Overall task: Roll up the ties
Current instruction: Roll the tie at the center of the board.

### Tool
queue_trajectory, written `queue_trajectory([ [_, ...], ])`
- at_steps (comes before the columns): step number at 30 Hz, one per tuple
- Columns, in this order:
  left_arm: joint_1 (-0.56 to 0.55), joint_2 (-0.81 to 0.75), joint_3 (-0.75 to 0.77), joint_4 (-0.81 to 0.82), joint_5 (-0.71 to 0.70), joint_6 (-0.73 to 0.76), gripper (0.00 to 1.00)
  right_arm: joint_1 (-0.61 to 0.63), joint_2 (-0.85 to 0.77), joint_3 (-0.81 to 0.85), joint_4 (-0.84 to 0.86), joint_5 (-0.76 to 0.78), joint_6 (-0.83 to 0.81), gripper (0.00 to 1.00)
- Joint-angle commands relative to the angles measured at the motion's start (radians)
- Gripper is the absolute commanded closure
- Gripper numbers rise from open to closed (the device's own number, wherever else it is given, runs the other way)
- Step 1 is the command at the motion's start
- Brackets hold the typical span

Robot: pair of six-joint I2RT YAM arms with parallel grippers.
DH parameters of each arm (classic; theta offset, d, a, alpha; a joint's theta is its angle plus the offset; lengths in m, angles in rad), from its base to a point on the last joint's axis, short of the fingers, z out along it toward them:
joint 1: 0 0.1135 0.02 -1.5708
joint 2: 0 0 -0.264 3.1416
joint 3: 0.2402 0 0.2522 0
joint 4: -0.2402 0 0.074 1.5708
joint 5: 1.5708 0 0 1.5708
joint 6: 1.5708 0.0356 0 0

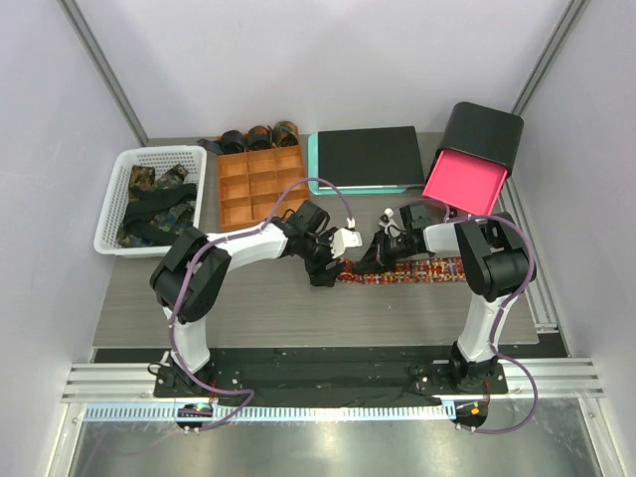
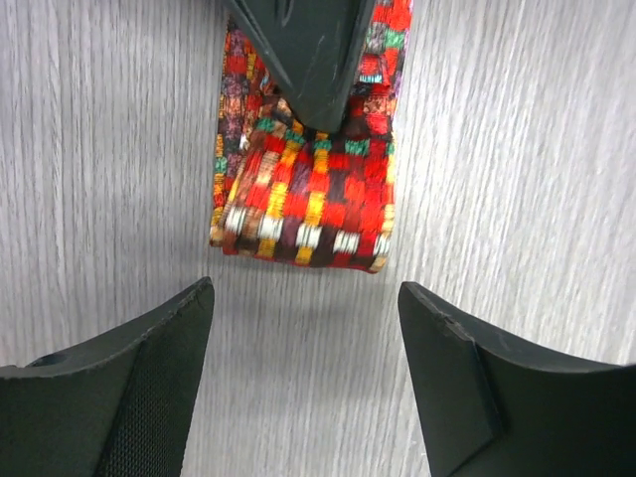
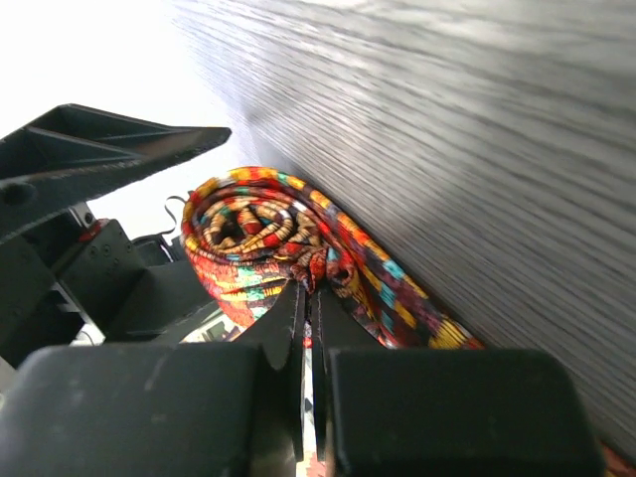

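Observation:
A red-orange check tie (image 1: 417, 271) lies along the table in front of both arms, its left end curled into a loose coil (image 3: 253, 234). My right gripper (image 3: 313, 288) is shut on the fabric at the coil's edge, and its dark fingers (image 2: 313, 50) press on the tie in the left wrist view. My left gripper (image 2: 306, 308) is open, with bare table between its fingers just short of the tie's folded end (image 2: 303, 199). In the top view the left gripper (image 1: 326, 270) and the right gripper (image 1: 371, 258) meet at the tie's left end. Three dark rolled ties (image 1: 260, 135) stand in the back row of the tray.
A white basket (image 1: 110, 202) at the left holds dark patterned ties (image 1: 154, 204). An orange compartment tray (image 1: 260, 184) sits at the back centre. Beside it is a black pad on a teal board (image 1: 366, 154). A tilted black and pink box (image 1: 469, 164) stands at the back right.

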Motion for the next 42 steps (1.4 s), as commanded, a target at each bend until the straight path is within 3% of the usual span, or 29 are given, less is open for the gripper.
queue_trajectory([
  [1,0.002,-0.030,-0.025,0.148,0.079,-0.072,0.24,-0.020,0.036,-0.014,-0.080,0.137,-0.103,0.99],
  [11,0.002,0.038,-0.017,0.296,0.147,-0.086,0.27,-0.020,0.079,0.006,-0.129,0.172,-0.133,0.99],
  [19,-0.038,0.035,0.012,0.268,0.185,0.023,0.42,-0.012,0.114,0.036,-0.150,0.165,-0.140,0.99],
  [27,-0.086,0.102,0.087,0.251,0.193,-0.053,0.57,0.008,0.116,0.036,-0.084,0.117,-0.083,0.99],
  [37,-0.136,0.199,0.127,0.167,0.077,-0.081,0.59,0.016,0.091,-0.016,0.095,0.048,0.035,0.99],
  [42,-0.158,0.257,0.130,0.130,-0.034,-0.083,0.70,0.020,0.062,-0.037,0.143,0.030,0.069,0.99],
])
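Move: The rolled end of the tie lies some 6 cm to the left hand's right, level with it front to back and about 1 cm lower. From the right hand's shut fingertips, the roll's middle is about 3 cm to the left, neither ahead nor back and at much the same height. The flat tie strip's middle lies about 22 cm to the left hand's right, at the same reach and 2 cm lower. An orange tray is 21 cm ahead and 15 cm left of the left hand. The tie roll is taken by the left hand, which travels about 7 cm to the right with open fingers, rising about 1 cm and sinking again as they flatten some 10 degrees, then narrows them around the roll's near and far edges and pinches it. The right hand's shut fingertips dip under 1 cm and keep pinning the tie at the roll's right side. ##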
